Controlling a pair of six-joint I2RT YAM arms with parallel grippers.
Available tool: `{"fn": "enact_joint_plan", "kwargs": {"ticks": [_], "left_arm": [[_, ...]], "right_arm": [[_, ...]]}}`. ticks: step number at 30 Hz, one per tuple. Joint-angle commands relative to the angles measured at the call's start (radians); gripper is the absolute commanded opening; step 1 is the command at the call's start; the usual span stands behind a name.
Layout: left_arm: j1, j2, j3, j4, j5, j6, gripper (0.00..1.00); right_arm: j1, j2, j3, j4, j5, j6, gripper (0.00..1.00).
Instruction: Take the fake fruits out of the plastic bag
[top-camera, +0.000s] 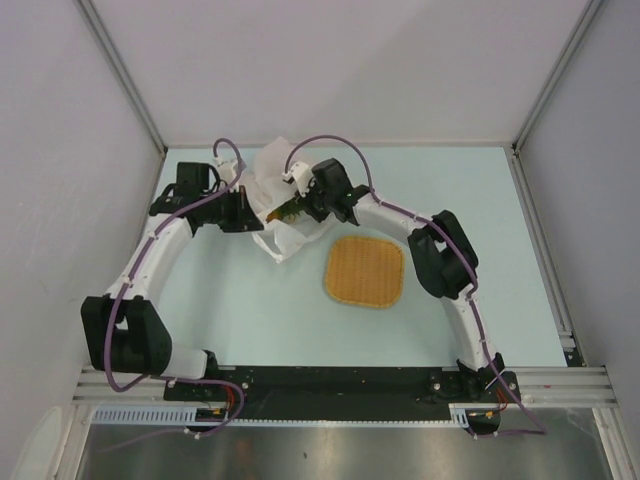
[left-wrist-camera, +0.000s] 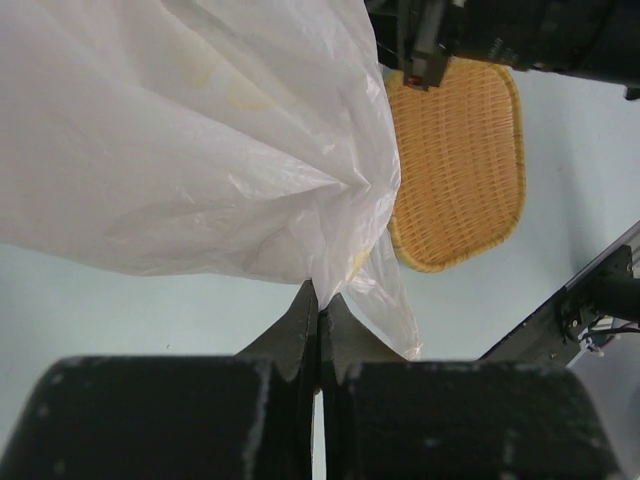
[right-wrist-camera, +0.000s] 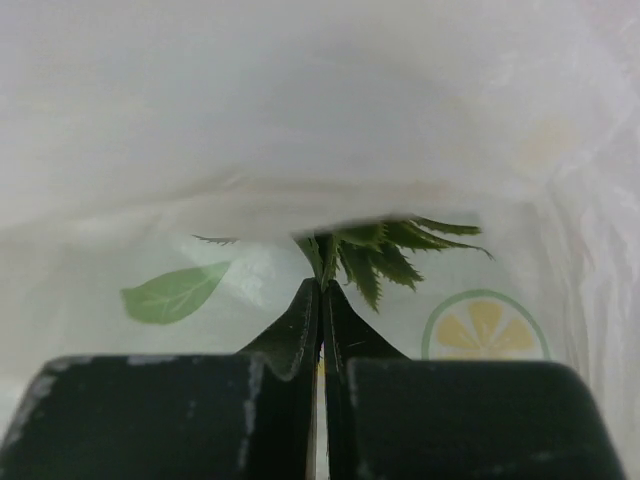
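Observation:
The white plastic bag (top-camera: 273, 168) lies crumpled at the back of the table between both arms. My left gripper (left-wrist-camera: 320, 296) is shut on a pinched fold of the plastic bag (left-wrist-camera: 200, 150), holding it up off the table. My right gripper (right-wrist-camera: 321, 286) reaches inside the plastic bag (right-wrist-camera: 300, 100) and is shut on the green spiky crown (right-wrist-camera: 385, 250) of the pineapple. From above, a bit of the orange-and-green pineapple (top-camera: 285, 213) shows at the bag's mouth, between the left gripper (top-camera: 250, 212) and the right gripper (top-camera: 302, 207). The pineapple's body and the other fake fruits are hidden.
A flat orange woven tray (top-camera: 365, 271) lies on the pale blue table, right of the bag and in front of the right arm; in the left wrist view the tray (left-wrist-camera: 460, 160) sits behind the bag. Grey walls enclose the table on three sides.

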Motion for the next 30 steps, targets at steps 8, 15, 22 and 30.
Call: {"fn": "enact_joint_plan", "kwargs": {"ticks": [8, 15, 22, 30], "left_arm": [[0.003, 0.072, 0.095, 0.055, 0.02, -0.052, 0.0], [0.003, 0.119, 0.154, 0.056, 0.022, -0.053, 0.0], [0.003, 0.138, 0.174, 0.055, 0.028, -0.055, 0.0], [0.003, 0.145, 0.156, 0.071, 0.037, -0.07, 0.0]], "right_arm": [[0.037, -0.33, -0.099, 0.014, -0.029, -0.081, 0.0], [0.051, -0.44, -0.197, -0.023, 0.005, -0.2, 0.0], [0.067, -0.485, -0.271, 0.008, 0.118, -0.344, 0.0], [0.051, -0.526, -0.289, 0.014, 0.135, -0.487, 0.0]]}}
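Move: The pineapple is already held by its leaf tips in the right fingers, its body still in the bag some 8 cm to that hand's left and about level in depth and height. From the right hand the empty wicker basket lies roughly 16 cm back, 15 cm right and 5 cm lower. The left hand still grips the bag's near rim; the pineapple body is about 11 cm ahead of it, 2 cm right and 12 cm below. The pineapple is drawn up by its leaves, the right fingers staying shut on them: first up about 13 cm while pulling back some 5 cm, then easing right and sinking a little, the fingers tipping up and outward by some 25 degrees. The left hand keeps its pinch on the bag's rim and carries it about 4 cm forward. ##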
